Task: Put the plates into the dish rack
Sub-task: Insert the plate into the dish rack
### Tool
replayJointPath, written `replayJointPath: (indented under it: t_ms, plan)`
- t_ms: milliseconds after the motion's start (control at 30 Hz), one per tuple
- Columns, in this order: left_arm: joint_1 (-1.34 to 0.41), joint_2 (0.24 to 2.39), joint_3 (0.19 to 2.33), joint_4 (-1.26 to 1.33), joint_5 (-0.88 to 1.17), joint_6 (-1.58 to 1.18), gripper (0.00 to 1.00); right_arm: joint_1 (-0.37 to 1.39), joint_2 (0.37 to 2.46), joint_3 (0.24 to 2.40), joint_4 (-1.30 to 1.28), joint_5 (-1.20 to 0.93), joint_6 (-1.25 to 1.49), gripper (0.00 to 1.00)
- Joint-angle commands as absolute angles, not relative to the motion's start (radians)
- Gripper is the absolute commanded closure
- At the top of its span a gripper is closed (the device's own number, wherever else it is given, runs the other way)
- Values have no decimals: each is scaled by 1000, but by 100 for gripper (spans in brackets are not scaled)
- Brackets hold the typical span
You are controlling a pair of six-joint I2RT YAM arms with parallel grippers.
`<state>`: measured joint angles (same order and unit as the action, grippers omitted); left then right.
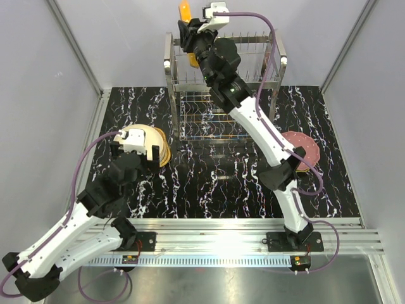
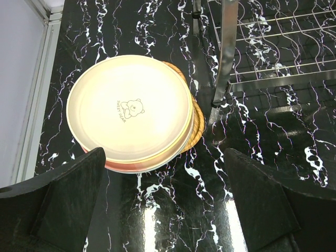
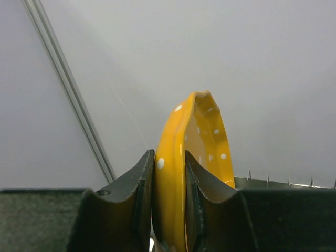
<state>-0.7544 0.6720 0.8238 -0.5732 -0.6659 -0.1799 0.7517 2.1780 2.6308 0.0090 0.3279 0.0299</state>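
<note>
My right gripper point(image 3: 169, 173) is shut on the rim of an orange plate with white dots point(image 3: 202, 142), held upright on edge. In the top view that orange plate point(image 1: 184, 11) hangs above the back left corner of the steel dish rack point(image 1: 272, 82), in my right gripper point(image 1: 185, 30). A stack of plates topped by a cream plate with a bear print point(image 2: 128, 107) lies on the table to the left of the rack. My left gripper point(image 2: 165, 199) hovers open just in front of that stack point(image 1: 155, 136), holding nothing. A second stack, topped by a pink dotted plate point(image 1: 304, 147), lies at the right.
The rack's leg point(image 2: 223, 58) and lower wire shelf point(image 2: 278, 37) stand close to the right of the cream stack. Prong tips of the rack point(image 3: 268, 181) show behind the right fingers. Grey walls point(image 1: 57, 88) enclose the black marbled table point(image 1: 209, 183).
</note>
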Motion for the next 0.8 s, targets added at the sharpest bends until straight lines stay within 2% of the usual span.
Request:
replayJointPath:
  t_ms: [0, 367, 767]
  plan:
    - [-753, 680, 816, -514, -666, -173, 1, 745, 2186, 2724, 276, 276, 6, 100]
    - [-753, 707, 815, -512, -658, -170, 1, 741, 2296, 2755, 420, 317, 21, 100]
    - [-753, 713, 816, -512, -664, -170, 1, 742, 2310, 2729, 477, 411, 18, 100]
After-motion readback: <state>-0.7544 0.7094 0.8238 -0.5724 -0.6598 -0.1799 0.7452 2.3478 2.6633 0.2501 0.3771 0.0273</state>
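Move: The yellow plate is already pinched upright in the right gripper, high over the rack. The slot at the left end of the top tier has its middle about 2 cm ahead, 3 cm to the left and 10 cm below. Its left side frame is some 6 cm left and 2 cm ahead; the tier's far rail is roughly 7 cm ahead and 3 cm left, both about 8 cm below. From the left gripper that slot is about 25 cm ahead, 13 cm right and 20 cm above. Keep the yellow plate pinched on edge and ease the right gripper down and forward about 4 cm each way, drifting some 3 cm left, towards the left end of the top tier. Then stop the reach, come back about 1 cm up and 1 cm right, and roll the wrist some 5 degrees, left side rising. Leave the fingers shut on the plate. ##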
